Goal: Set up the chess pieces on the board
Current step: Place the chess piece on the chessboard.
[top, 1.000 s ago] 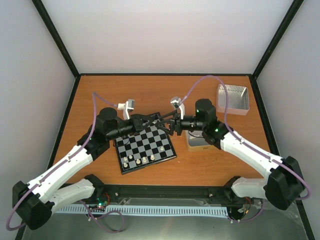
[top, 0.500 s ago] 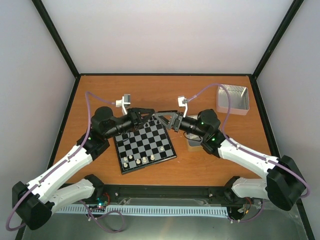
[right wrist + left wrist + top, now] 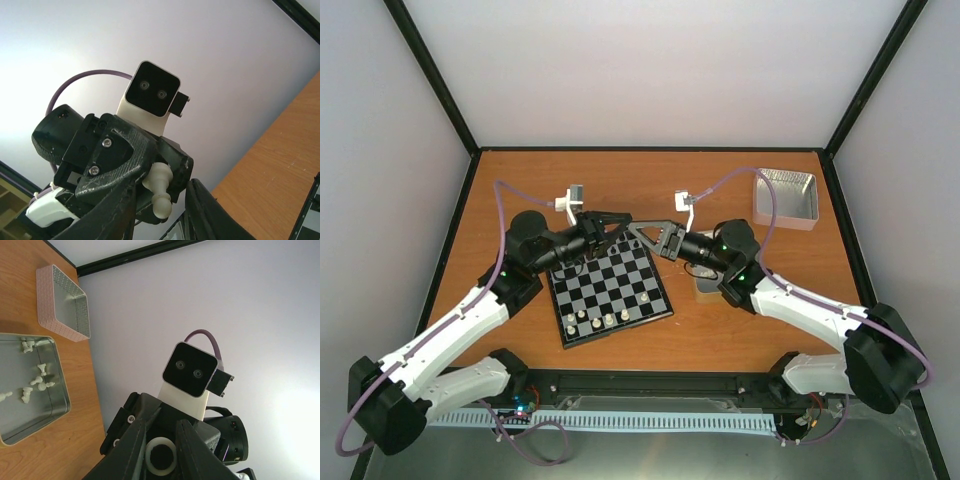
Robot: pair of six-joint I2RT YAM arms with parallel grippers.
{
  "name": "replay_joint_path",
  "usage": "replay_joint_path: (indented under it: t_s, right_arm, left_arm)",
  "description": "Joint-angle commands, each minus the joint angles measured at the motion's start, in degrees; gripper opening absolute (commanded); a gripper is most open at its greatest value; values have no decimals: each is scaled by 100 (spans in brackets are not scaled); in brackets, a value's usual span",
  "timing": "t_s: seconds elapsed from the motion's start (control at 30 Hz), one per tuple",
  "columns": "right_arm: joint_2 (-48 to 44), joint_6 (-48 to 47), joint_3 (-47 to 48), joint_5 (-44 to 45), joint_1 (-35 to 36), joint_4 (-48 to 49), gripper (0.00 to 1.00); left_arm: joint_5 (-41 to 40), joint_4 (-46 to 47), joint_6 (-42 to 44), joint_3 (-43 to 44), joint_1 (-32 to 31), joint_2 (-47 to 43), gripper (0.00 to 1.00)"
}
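Above the far edge of the board (image 3: 620, 282) my two grippers meet tip to tip. My left gripper (image 3: 624, 222) (image 3: 161, 450) is shut on a cream-white pawn (image 3: 162, 187); its round base (image 3: 161, 469) shows between the fingers. My right gripper (image 3: 641, 230) (image 3: 164, 197) has a finger on each side of the pawn's head. A gap still shows on its right side, so it stands open. Several white chess pieces (image 3: 597, 319) stand on the board's near rows. More of them (image 3: 37, 382) lie in a silver tin (image 3: 60, 390).
The silver tin (image 3: 708, 287) sits right of the board, partly under my right arm. A second empty tin (image 3: 786, 195) (image 3: 65, 302) stands at the back right corner. Black frame rails edge the orange table (image 3: 540, 180).
My right gripper turned a little at the left gripper and its jaws narrowed around the pawn. The left gripper rose a little off the board's far edge, still holding the pawn.
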Motion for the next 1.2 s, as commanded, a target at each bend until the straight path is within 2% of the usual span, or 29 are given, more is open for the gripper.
replay_joint_path:
  t_s: [0.0, 0.1, 0.33, 0.53, 0.6, 0.67, 0.7, 0.73, 0.77, 0.87, 1.03, 1.17]
  right_arm:
    - [-183, 22, -172, 63, 43, 253, 29]
    - [-256, 38, -244, 168, 43, 254, 29]
    - [-230, -6, -195, 315, 43, 166, 23]
    - [-213, -10, -100, 514, 44, -209, 4]
    - [-224, -58, -38, 608, 43, -540, 3]
    - [-231, -126, -22, 618, 43, -645, 3]
    - [-247, -178, -13, 606, 43, -739, 3]
    - [-272, -260, 12, 599, 43, -920, 3]
    - [-339, -414, 71, 655, 43, -1218, 3]
    - [-340, -1148, 480, 882, 43, -2931, 3]
    - [296, -2512, 1476, 1816, 110, -6228, 3]
    - [1044, -3080, 2119, 2676, 311, -8076, 3]
  left_arm:
    - [-20, 145, -49, 86, 31, 37, 8]
    - [3, 151, -45, 76, 31, 83, 8]
    - [47, 200, -66, 3, 35, 98, 8]
    - [51, 173, -28, -67, 31, 72, 10]
    - [70, 130, 9, -78, 31, 37, 11]
    - [26, -38, 132, -83, 31, -11, 17]
    - [-50, -225, 211, -71, 32, -59, 27]
    - [-193, -421, 328, -80, 32, -114, 45]
    - [-348, -642, 454, -93, 33, -196, 65]
    - [-1291, -1511, 1052, -93, 36, -510, 81]
    - [-3290, -3304, 2647, 15, 32, -1066, 89]
    - [-4448, -4336, 3731, 232, 31, -1406, 92]
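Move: Between the two fingertips, the left hand already grips the chess piece, whose middle is about 1 cm to that hand's right and level with it. The right hand's still-open fingers point at the piece from the other side, its middle about 1 cm to their left. Some 32 cm below the right hand, the chessboard's middle lies about 7 cm left and 3 cm back; the tin of white pieces lies about 20 cm right, 1 cm forward and 31 cm down. Taking over the piece, the right hand almost holds its place while its fingers close on the piece's free end; only then do the left fingers spread wide and that hand pulls away left about 9 cm, sinking and swinging counter-clockwise. The right hand, keeping its pinch, drops about 10 cm towards the board and a little forward, its fingers tipping down some 35 degrees. ##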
